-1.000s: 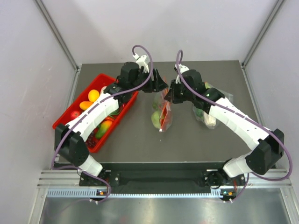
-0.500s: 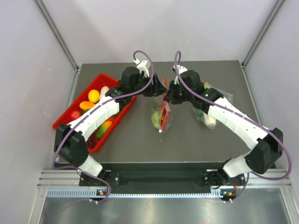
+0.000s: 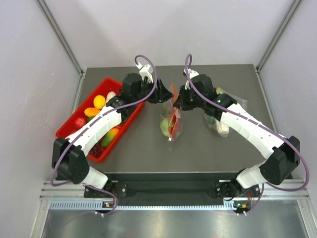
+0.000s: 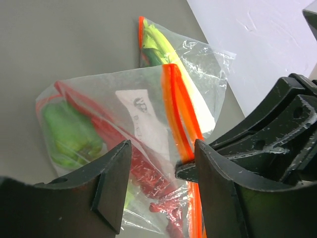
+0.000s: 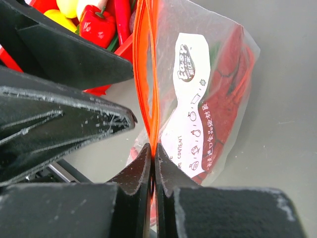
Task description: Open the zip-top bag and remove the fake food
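The zip-top bag (image 3: 171, 120) hangs at mid table, its red-orange zip strip (image 3: 174, 91) uppermost. It holds the fake food: red chili pieces (image 4: 148, 173) and a pale green cabbage (image 4: 69, 134). My right gripper (image 5: 153, 147) is shut on the zip strip (image 5: 148, 74) and holds the bag (image 5: 213, 99) up; it shows in the top view (image 3: 177, 103). My left gripper (image 4: 161, 148) is open, both fingers on the left side of the bag's (image 4: 124, 119) upper part, next to the strip (image 4: 176, 109). In the top view the left gripper (image 3: 166, 93) is just left of the strip.
A red bin (image 3: 63, 130) with yellow, orange and red toy fruit stands at the left. A second clear bag (image 3: 218, 123) with a green-and-white leek lies at the right under my right arm; it also shows in the left wrist view (image 4: 183, 64).
My left wrist has turned and shifted beside the bag's mouth. The red-orange strip now stands out between the two grippers. My right gripper has kept its hold.
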`<state>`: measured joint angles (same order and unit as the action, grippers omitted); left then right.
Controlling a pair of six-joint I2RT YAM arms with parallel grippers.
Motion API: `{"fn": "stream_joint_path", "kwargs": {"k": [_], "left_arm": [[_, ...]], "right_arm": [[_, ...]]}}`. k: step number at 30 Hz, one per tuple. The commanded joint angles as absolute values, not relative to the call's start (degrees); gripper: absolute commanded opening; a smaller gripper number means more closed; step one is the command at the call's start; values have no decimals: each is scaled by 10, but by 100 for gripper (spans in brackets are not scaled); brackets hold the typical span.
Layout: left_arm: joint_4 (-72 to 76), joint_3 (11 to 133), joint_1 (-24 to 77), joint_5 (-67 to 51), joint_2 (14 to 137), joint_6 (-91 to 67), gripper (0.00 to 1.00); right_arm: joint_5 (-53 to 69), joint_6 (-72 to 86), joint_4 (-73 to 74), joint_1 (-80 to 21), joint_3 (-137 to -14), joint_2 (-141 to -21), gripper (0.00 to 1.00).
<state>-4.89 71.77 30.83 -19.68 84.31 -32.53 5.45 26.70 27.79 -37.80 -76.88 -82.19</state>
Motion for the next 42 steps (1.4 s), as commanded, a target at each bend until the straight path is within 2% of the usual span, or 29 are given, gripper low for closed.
{"fn": "stream_joint_path", "kwargs": {"k": [1, 10, 14, 18, 23, 25, 26, 27, 28, 29, 35, 42], "left_arm": [[-11, 710, 303, -207, 823, -326, 58], [17, 719, 303, -222, 843, -338, 59], [2, 729, 303, -221, 856, -333, 57], [2, 721, 303, -228, 854, -331, 46], [2, 720, 304, -228, 857, -325, 39], [2, 723, 303, -231, 860, -326, 24], [2, 725, 303, -232, 862, -327, 19], [2, 729, 303, -233, 864, -327, 7], [2, 733, 303, -233, 865, -327, 3], [0, 734, 303, -233, 867, -325, 0], [-20, 743, 303, -225, 866, -323, 0], [-25, 746, 300, -221, 858, -323, 0]], "right_arm": [[61, 270, 242, -386, -787, -822, 0], [70, 266, 244, -386, -792, -829, 0], [70, 268, 244, -386, -792, -831, 0], [68, 268, 243, -386, -793, -832, 0], [75, 268, 241, -386, -794, -836, 0], [76, 268, 243, -386, -795, -838, 0], [76, 268, 244, -386, -796, -837, 5], [76, 268, 247, -386, -797, -836, 8], [76, 266, 247, -386, -796, -831, 13], [76, 265, 248, -386, -795, -829, 23], [82, 260, 249, -386, -776, -811, 35], [81, 269, 245, -386, -749, -797, 37]]}}
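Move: The bag's orange zip edge passes roughly 2 cm to the left hand's right and 2 cm back, about level with its half-open fingers; the shut right hand already pinches that edge. The fake food sits in the bag about 14 cm below the left hand and 5 cm back. The second bag lies on the table about 26 cm to the left hand's right, 2 cm ahead and some 18 cm down. Left stays within about 1 cm and shuts, pinching the zip edge; right then opens partway, releasing it. ##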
